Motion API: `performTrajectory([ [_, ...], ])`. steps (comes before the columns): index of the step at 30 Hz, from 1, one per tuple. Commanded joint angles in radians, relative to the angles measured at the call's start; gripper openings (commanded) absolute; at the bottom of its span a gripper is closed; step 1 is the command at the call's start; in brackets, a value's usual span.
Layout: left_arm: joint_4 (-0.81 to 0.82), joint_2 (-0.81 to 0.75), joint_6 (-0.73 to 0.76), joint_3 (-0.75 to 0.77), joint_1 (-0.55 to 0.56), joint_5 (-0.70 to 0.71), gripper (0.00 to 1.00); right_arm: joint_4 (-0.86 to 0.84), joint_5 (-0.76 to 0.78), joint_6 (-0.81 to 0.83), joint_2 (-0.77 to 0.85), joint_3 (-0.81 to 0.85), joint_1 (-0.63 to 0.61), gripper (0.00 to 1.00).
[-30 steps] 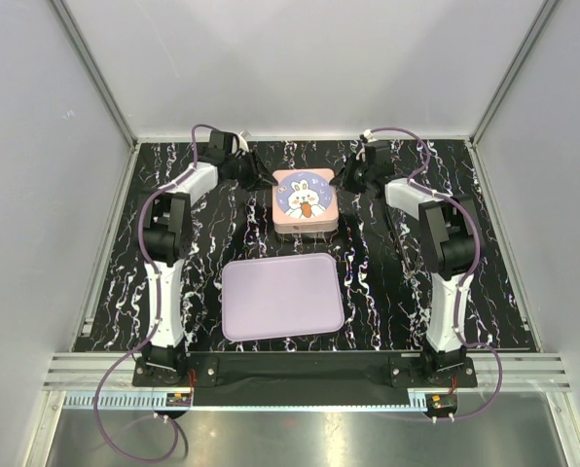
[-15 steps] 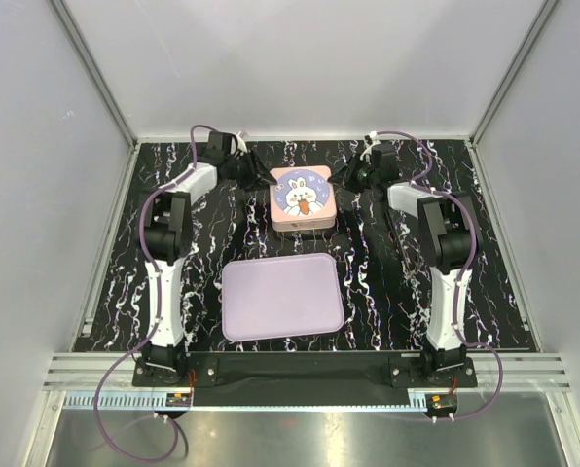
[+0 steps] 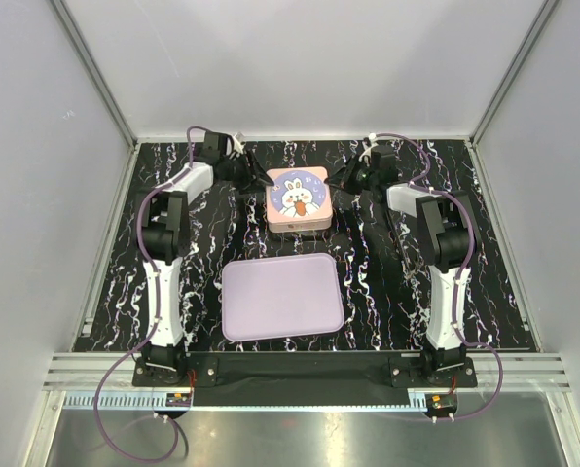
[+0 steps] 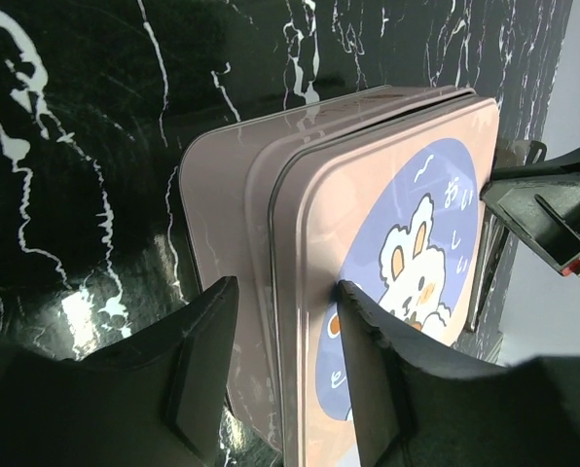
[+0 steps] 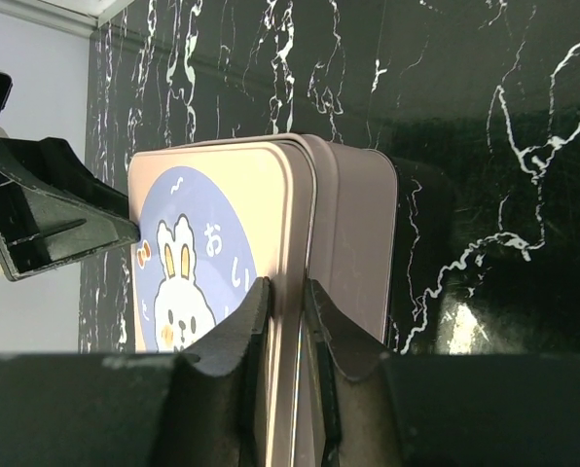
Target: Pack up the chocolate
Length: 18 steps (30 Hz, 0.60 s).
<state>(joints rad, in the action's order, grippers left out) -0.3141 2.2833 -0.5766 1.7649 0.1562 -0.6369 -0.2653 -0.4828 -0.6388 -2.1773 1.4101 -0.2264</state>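
Observation:
A pink square tin (image 3: 297,197) with a bunny lid stands shut at the back middle of the table. No chocolate pieces show in any view. My left gripper (image 3: 257,177) is at the tin's left side. In the left wrist view its jaws (image 4: 285,292) stand apart astride the edge of the tin (image 4: 387,224), one finger over the lid and one beside the wall. My right gripper (image 3: 341,180) is at the tin's right side. In the right wrist view it (image 5: 288,292) is pinched on the rim of the lid (image 5: 212,224).
An empty lilac tray (image 3: 282,297) lies in front of the tin, between the two arm bases. The black marbled table (image 3: 387,292) is fenced by white walls on three sides.
The tin has shifted a little to the left, and both grippers have moved with it.

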Motion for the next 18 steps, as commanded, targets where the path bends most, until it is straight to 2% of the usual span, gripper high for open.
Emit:
performTrajectory([
  [1,-0.04,-0.089,0.027,-0.002,-0.029,0.008,0.51,0.245,-0.005,0.025,-0.052,-0.059,-0.037,0.1],
  [8,-0.071,-0.18,0.034,0.025,-0.049,0.059,0.52,0.241,0.007,0.002,-0.038,-0.076,-0.036,0.1],
  [13,-0.074,-0.182,0.044,0.028,-0.032,0.075,0.49,0.235,0.01,-0.002,-0.042,-0.069,-0.036,0.1],
  [18,-0.057,-0.134,0.067,0.039,-0.015,0.002,0.47,0.235,0.01,-0.002,-0.042,-0.054,-0.036,0.11],
])
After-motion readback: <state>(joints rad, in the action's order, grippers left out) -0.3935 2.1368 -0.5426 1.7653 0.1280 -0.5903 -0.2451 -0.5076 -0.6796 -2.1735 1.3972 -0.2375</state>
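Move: The lid's middle is about 6 cm to the right of the left hand and 3 cm back, roughly 1 cm lower; the tin body sits beneath the lid, its middle some 4 cm below the hand. From the right hand, the lid's middle is about 6 cm to the left and 2 cm back, 1 cm lower, with the tin body's middle 4 cm below the hand. The empty tray lies about 24 cm back from the left hand, 2 cm to its right and 6 cm below. Up and slightly left, the left hand comes free of the lid's left edge and rises about 6 cm, swinging some 3 cm out before easing back a little to the right; its fingers stay half open and the hand tips up slightly. The right hand, fingers still closed against the lid's right edge, nudges about 1 cm back and left, then stays there. ##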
